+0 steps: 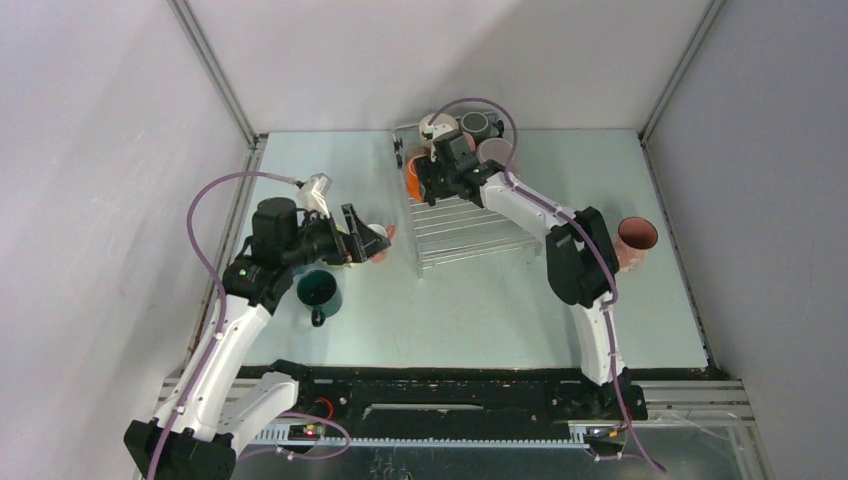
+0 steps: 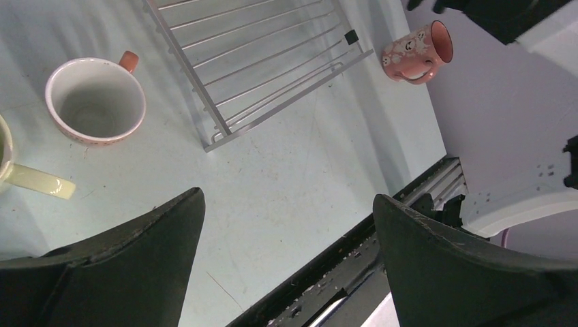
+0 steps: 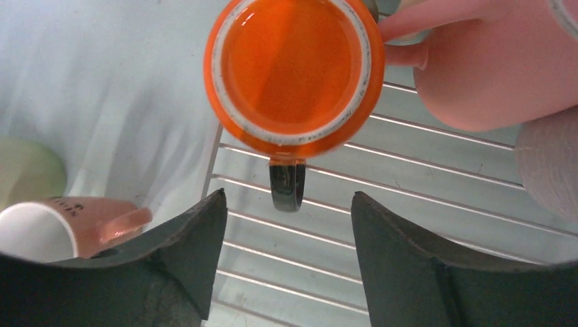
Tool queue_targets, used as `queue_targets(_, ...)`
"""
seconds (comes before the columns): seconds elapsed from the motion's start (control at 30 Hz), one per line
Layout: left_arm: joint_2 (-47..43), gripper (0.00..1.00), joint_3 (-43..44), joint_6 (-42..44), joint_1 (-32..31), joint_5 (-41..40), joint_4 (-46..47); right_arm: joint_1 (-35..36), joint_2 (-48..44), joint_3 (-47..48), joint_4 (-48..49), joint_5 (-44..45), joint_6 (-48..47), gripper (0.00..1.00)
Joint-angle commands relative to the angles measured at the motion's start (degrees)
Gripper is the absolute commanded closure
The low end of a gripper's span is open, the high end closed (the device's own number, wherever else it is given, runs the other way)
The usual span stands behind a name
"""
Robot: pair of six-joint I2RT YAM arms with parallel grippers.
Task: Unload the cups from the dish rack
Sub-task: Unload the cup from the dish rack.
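The dish rack [image 1: 468, 228] is a wire-ribbed tray at mid-table, seen also as dish rack [image 2: 266, 61] and dish rack [image 3: 409, 204]. Cups crowd its far end: orange [image 1: 411, 180], cream [image 1: 437, 125], black [image 1: 478, 125], mauve [image 1: 496, 150]. My right gripper [image 1: 430, 185] hovers open over the orange cup [image 3: 293, 68], which lies bottom up. Its dark handle [image 3: 287, 187] ends level with the fingertips, midway in the right gripper [image 3: 287, 197], untouched. My left gripper [image 1: 366, 243] is open and empty beside a pink cup [image 1: 381, 240]; the left gripper [image 2: 286, 204] frames bare table.
Off the rack stand a dark teal cup [image 1: 320, 290], a pink smiley cup [image 2: 416, 51] at the right, a white-lined pink cup [image 2: 95, 99] and a pale green cup [image 2: 34, 180]. A pink cup [image 3: 477, 61] and a mauve cup [image 3: 552, 163] sit next to the orange one.
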Motion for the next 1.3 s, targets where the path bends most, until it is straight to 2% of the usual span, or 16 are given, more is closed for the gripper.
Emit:
queue_targets(0.0, 0.3, 0.0, 3.5, 0.4, -0.1, 2.6, 2.2, 0.6, 3.0, 3.9, 2.4, 2.1, -1.3, 0.29)
queue_targets(0.43, 0.4, 0.0, 2.5, -0.5, -0.1, 3.5, 3.3, 0.9, 9.0, 6.6, 4.1, 4.1, -1.2, 0.47)
queue_targets(0.67, 0.1, 0.0, 2.1, -1.2, -0.1, 3.2, 3.3, 1.0, 9.6, 7.3, 3.9, 4.8, -0.5, 0.69)
queue_targets(0.87, 0.0, 0.0, 1.0, -3.3, -0.1, 2.5, 4.9, 1.6, 7.1, 7.2, 2.8, 6.1, -0.6, 0.99)
queue_targets(1.27, -0.7, 0.0, -2.0, -11.5, -0.1, -0.5, 12.7, 1.8, -4.1, 4.2, 0.1, 6.0, 1.3, 1.0)
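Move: The orange cup stands upside down in the rack, its middle about 6 cm ahead of the right hand, 3 cm to its left and 5 cm below; its dark handle sticks out back towards this hand. The pink mug is 13 cm ahead and 4 cm right, the pale mug 12 cm ahead and 11 cm right, the cream cup some 18 cm straight ahead, all at cup height. From the left hand the orange cup lies about 28 cm ahead, 9 cm right and 16 cm below. The orange cup's dark handle is what the right hand sinks onto, about 5 cm down and 2 cm forward, fingers already narrowing on the way; they then close and pinch it from both sides. Keeping that grip, the hand starts back and up by some 1.5 cm each. The left hand, still open and empty, rises about 2 cm late on. ##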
